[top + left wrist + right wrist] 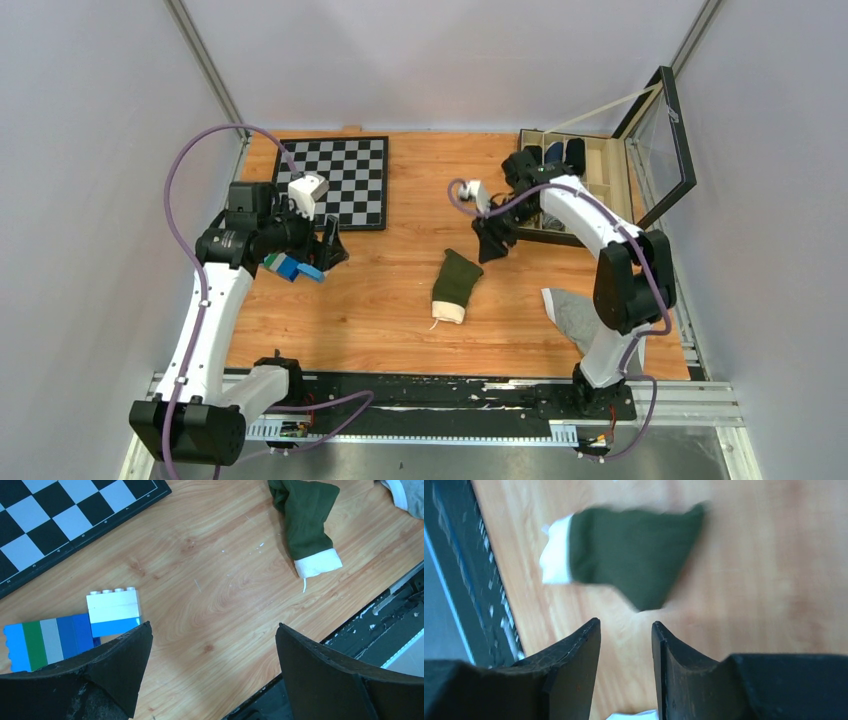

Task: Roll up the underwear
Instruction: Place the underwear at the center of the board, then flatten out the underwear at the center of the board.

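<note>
The underwear is dark green with a white waistband and lies as a narrow folded bundle at the middle of the wooden table, waistband toward the near edge. It also shows in the left wrist view and, blurred, in the right wrist view. My right gripper hovers just beyond the bundle's far right end. Its jaws stand partly open with only bare wood between them. My left gripper is off to the left, wide open and empty over bare table.
A chessboard lies at the back left. Stacked toy bricks sit beside the left gripper. A wooden box with a raised glass lid holds dark rolled items at the back right. A grey garment lies near the right arm's base.
</note>
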### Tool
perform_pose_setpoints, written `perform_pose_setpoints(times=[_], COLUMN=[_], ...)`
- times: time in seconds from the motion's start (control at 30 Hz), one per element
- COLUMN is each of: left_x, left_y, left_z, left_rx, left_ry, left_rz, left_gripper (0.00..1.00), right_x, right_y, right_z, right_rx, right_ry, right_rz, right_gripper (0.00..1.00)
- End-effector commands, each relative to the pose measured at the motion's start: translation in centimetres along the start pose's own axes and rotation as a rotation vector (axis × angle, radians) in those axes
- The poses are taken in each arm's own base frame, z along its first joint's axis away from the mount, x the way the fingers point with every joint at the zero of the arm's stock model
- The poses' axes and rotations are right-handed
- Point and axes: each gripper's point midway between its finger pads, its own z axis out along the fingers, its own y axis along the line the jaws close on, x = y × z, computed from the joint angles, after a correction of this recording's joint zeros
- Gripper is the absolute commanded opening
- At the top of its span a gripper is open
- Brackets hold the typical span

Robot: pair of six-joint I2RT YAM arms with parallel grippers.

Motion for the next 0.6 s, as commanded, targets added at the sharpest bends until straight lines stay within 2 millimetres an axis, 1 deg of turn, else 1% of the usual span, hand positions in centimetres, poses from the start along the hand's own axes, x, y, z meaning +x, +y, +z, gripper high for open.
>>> perform_pose_setpoints(times=[0.0, 0.03, 0.1, 0.2, 0.27, 0.33, 0.4, 0.47, 0.57], left_x=[-0.3, -0.3, 0.0, 0.3, 0.4, 0.3, 0.3, 0.2, -0.2], left_y=[-0.2, -0.1, 0.1, 0.1, 0.1, 0.0, 0.4, 0.6, 0.1], left_z=[0.0, 0.1, 0.2, 0.1, -0.1, -0.2, -0.2, -0.4, -1.1], left_rx=[0.013, 0.008, 0.001, -0.005, -0.007, -0.006, -0.033, -0.051, -0.046], left_ry=[-0.032, -0.030, -0.018, -0.005, -0.002, -0.001, 0.001, 0.009, 0.007], left_rz=[0.001, 0.000, -0.003, -0.005, -0.007, -0.005, -0.026, -0.052, -0.066], left_gripper=[1.00, 1.00, 1.00, 1.00, 1.00, 1.00, 0.99, 0.99, 0.99], right_x=[5.1, 5.5, 5.6, 4.7, 4.1, 3.8, 3.6, 3.9, 4.7], right_y=[7.6, 8.3, 9.2, 10.1, 9.6, 9.3, 9.7, 9.9, 9.4], right_z=[1.2, 1.7, 2.9, 4.9, 6.2, 7.2, 8.1, 8.8, 9.8], right_rx=[-0.178, -0.182, -0.170, -0.142, -0.080, -0.043, -0.036, -0.025, 0.036], right_ry=[0.195, 0.216, 0.222, 0.215, 0.227, 0.236, 0.236, 0.239, 0.266], right_rz=[-0.299, -0.322, -0.350, -0.367, -0.346, -0.319, -0.289, -0.288, -0.302], right_gripper=[0.42, 0.42, 0.42, 0.45, 0.46, 0.45, 0.44, 0.45, 0.47])
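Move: From the right hand, the middle of the green underwear is about 7 cm back, 6 cm left and 11 cm below; the white cuff is some 12 cm back and 8 cm left. The grey cloth lies roughly 16 cm back and 24 cm right, the open storage box 13 cm ahead and 18 cm right. From the left hand, the underwear is about 24 cm right, 4 cm back and 20 cm below. Sweep the right gripper back about 13 cm alongside the green underwear to level with its white cuff, sinking as you go and turning it some 20 degrees counter-clockwise. Then ease left about 5 cm and further down towards the cuff, fingers tipping steeper and staying half open without closing. ##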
